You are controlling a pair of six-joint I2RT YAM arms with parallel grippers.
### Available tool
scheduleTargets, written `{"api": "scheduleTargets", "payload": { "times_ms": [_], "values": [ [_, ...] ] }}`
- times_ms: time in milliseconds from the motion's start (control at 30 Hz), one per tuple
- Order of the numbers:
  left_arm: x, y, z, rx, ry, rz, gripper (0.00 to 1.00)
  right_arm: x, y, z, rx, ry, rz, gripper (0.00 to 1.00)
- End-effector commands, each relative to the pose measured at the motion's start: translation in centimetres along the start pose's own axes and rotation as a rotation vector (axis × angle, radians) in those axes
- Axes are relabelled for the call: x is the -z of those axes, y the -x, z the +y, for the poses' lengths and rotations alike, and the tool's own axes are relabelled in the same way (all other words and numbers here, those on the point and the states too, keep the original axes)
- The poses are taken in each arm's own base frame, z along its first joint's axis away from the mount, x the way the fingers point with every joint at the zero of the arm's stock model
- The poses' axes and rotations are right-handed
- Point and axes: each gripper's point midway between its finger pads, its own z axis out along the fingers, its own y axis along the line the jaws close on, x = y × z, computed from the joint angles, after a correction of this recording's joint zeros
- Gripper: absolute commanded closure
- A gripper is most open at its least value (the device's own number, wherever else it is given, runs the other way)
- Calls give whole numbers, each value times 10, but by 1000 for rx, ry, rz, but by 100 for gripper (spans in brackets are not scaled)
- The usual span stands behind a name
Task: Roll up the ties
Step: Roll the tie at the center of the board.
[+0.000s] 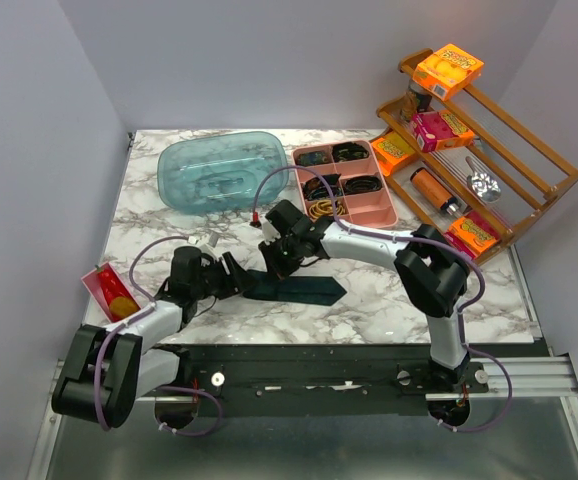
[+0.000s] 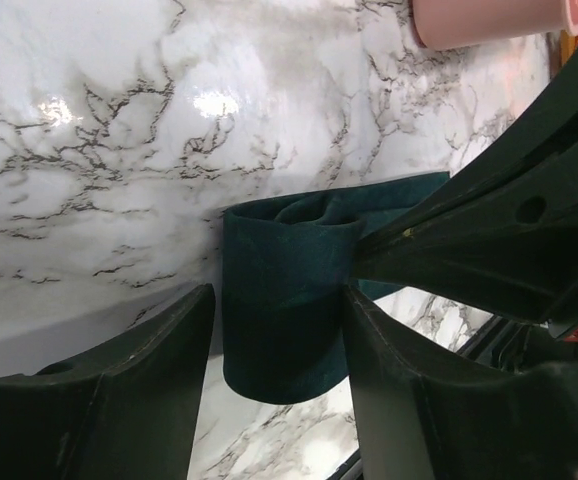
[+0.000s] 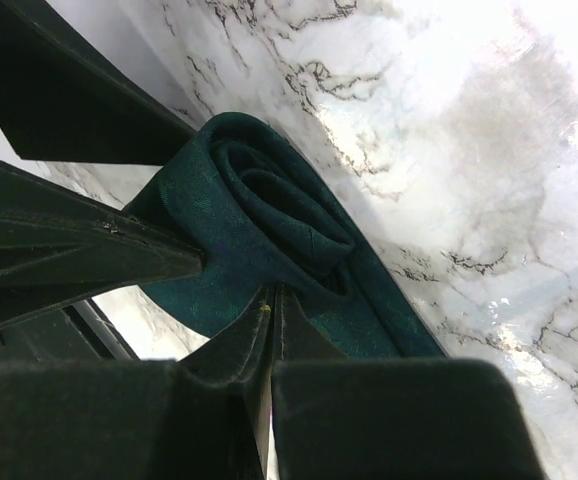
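A dark teal tie (image 1: pixel 307 290) lies on the marble table, its pointed tip to the right and its left end wound into a coil (image 3: pixel 269 205). My left gripper (image 1: pixel 237 280) is open and straddles that coil (image 2: pixel 287 250), with a thin gap showing at the left finger (image 2: pixel 119 390). From the other side my right gripper (image 1: pixel 274 258) reaches in with its jaws pressed together on the coil's outer layer (image 3: pixel 274 292). Its arm crosses the right of the left wrist view. Several small coiled cables (image 1: pixel 321 210), black and yellow, sit in a pink tray.
The pink compartment tray (image 1: pixel 386 205) stands at the back centre, its corner also in the left wrist view (image 2: pixel 479 20). A blue-green plastic tub (image 1: pixel 219 170) sits left of it. A wooden rack (image 1: pixel 534 185) holds boxes at the right. A red packet (image 1: pixel 114 292) lies at the left edge.
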Motion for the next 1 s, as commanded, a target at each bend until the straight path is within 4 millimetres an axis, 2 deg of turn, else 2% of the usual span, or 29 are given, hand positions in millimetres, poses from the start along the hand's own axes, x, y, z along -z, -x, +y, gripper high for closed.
{"api": "scheduleTargets", "payload": {
  "times_ms": [0, 167, 267, 600, 800, 967],
  "values": [
    [-2, -2, -12, -37, -83, 4, 42, -6, 7, -2, 2, -23, -8, 90],
    [-4, 2, -17, -40, -102, -10, 58, -9, 9, 1, 2, -5, -7, 90],
    [-3, 9, -19, -46, -89, -29, 64, -7, 9, 2, 2, -4, -7, 90],
    [-1, 27, -13, -128, 133, -15, 69, 5, 20, 3, 10, -26, -38, 90],
    [-3, 27, -16, -195, 263, 15, 69, -2, 19, 2, 6, -20, -20, 90],
    [2, 38, -15, -224, 363, -2, 70, -4, 16, 1, -4, -25, -13, 90]
  ]
}}
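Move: The rolled end of the tie sits between the open left fingers, its middle about 1 cm ahead of that hand and 3 cm to its right, at about fingertip height. From the shut right fingertips the roll lies some 4 cm left and level fore-and-aft. The tie's flat tail is centred about 8 cm to the right of the right hand and 2 cm back. The pink tray stands roughly 16 cm right and 23 cm ahead of that hand. Close the left fingers round the tie's roll until they pinch it from both sides. Keeping the pinch, bring the left hand up about 2.5 cm and forward some 2 cm, rolling the wrist about 15 degrees so its left side rises. Keep the right fingers shut and tucked against the roll's right side, easing that hand about 1 cm forward, up and left. ##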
